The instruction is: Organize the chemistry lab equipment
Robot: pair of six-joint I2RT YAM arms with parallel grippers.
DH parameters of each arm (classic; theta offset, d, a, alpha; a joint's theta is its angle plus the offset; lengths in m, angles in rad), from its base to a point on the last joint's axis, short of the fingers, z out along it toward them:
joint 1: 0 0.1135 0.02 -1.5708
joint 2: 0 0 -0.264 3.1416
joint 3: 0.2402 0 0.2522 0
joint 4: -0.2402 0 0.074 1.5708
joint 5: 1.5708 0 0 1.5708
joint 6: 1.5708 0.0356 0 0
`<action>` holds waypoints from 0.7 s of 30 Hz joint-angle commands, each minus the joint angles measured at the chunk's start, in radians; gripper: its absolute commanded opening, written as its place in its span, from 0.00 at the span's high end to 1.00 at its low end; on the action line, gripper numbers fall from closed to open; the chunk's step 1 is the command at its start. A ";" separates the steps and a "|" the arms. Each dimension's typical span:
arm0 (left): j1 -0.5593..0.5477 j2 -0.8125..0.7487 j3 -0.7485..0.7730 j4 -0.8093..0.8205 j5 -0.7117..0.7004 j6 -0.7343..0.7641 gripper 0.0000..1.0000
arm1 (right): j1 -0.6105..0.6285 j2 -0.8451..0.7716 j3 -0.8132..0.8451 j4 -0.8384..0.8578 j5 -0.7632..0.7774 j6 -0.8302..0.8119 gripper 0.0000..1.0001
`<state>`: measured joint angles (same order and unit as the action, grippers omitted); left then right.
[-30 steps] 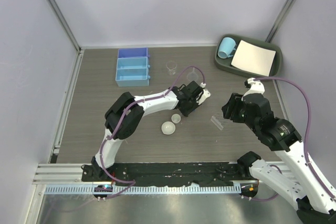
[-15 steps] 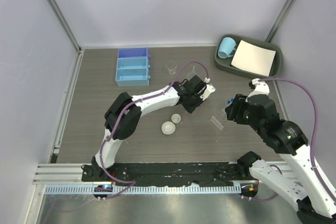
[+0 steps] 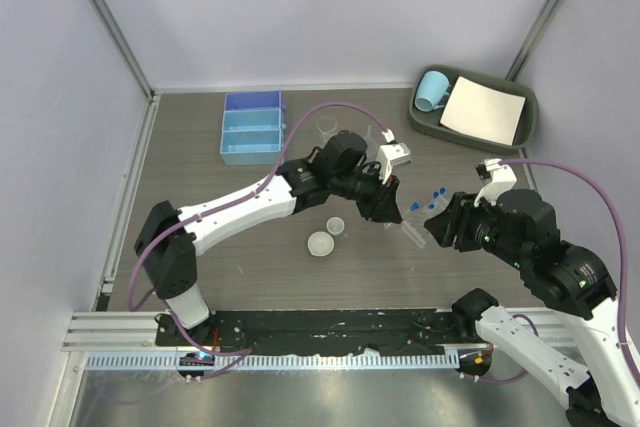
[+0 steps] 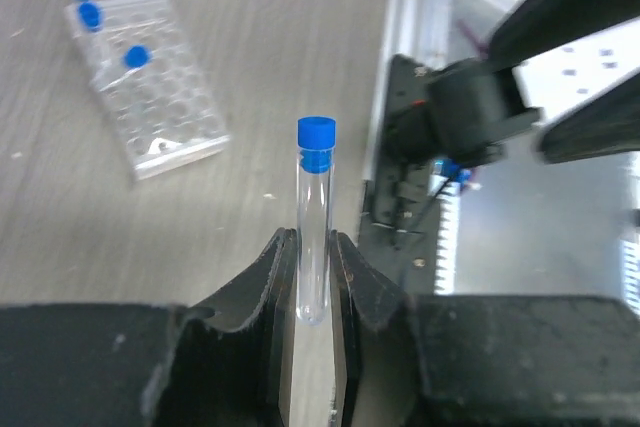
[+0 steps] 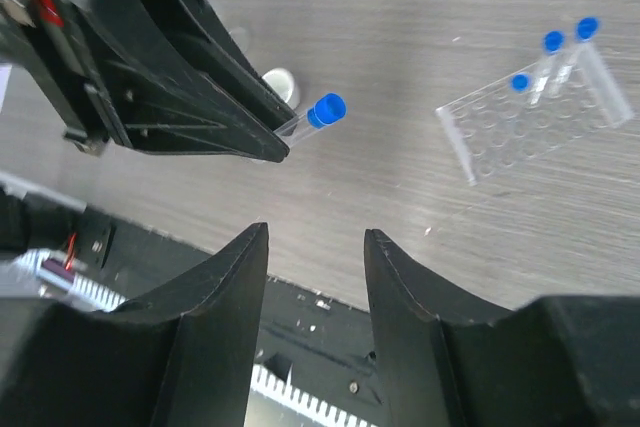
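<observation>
My left gripper [image 4: 312, 247] is shut on a clear blue-capped tube [image 4: 315, 209], which sticks out past its fingers cap first. In the top view this gripper [image 3: 390, 209] hangs over mid-table, left of the clear tube rack [image 3: 415, 234]. The rack [image 4: 150, 87] lies flat with three blue-capped tubes [image 4: 135, 55] at one end. My right gripper [image 5: 315, 235] is open and empty; the held tube's cap [image 5: 325, 110] sits ahead of it and the rack [image 5: 530, 122] to its right. Two white dishes [image 3: 320, 243] rest left of the grippers. A beaker [image 3: 326, 130] and a funnel [image 3: 372, 137] stand behind.
A blue compartment box [image 3: 252, 127] stands at the back left. At the back right a dark green tray [image 3: 425, 125] holds a light-blue mug [image 3: 431, 90] and a white paper sheet [image 3: 484, 110]. The black arm mounting rail [image 3: 330, 325] runs along the near edge.
My left arm has stretched out and carried the tube rightwards and upwards, towards the rack. My right gripper has drawn back towards the near edge.
</observation>
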<state>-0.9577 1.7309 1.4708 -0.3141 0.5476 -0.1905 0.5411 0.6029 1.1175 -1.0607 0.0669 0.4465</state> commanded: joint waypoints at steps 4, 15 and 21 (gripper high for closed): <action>-0.003 -0.163 -0.191 0.334 0.219 -0.201 0.80 | 0.003 -0.051 -0.042 0.050 -0.365 -0.048 0.51; -0.001 -0.261 -0.403 0.584 0.319 -0.335 0.82 | 0.003 -0.052 -0.093 0.162 -0.542 0.021 0.50; -0.001 -0.289 -0.472 0.688 0.373 -0.398 0.82 | 0.003 -0.043 -0.099 0.183 -0.559 0.035 0.51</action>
<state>-0.9573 1.5021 1.0248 0.2184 0.8490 -0.5320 0.5411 0.5503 1.0206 -0.9440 -0.4427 0.4614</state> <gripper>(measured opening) 0.189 0.494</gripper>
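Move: The blue-capped tube is already in the left fingers, its cap out to the robot's right. From the left hand, the half-open right gripper is about 12 cm right, 4 cm back and 5 cm higher, and the tube rack some 7 cm ahead, 12 cm right and 19 cm below. From the right hand, the tube's middle lies about 9 cm left, 4 cm ahead and 5 cm lower; the rack is roughly 12 cm ahead, 2 cm right and 25 cm down. The blue-capped tube, still pinched in the left fingers, is drawn back about 8 cm, with a little left and up early on, while that wrist tips its fingertips upward and swings them back. The right hand closes in on it, going some 7 cm left and 5 cm back, turning about 25 degrees counter-clockwise to face the tube, its fingers staying half open. ##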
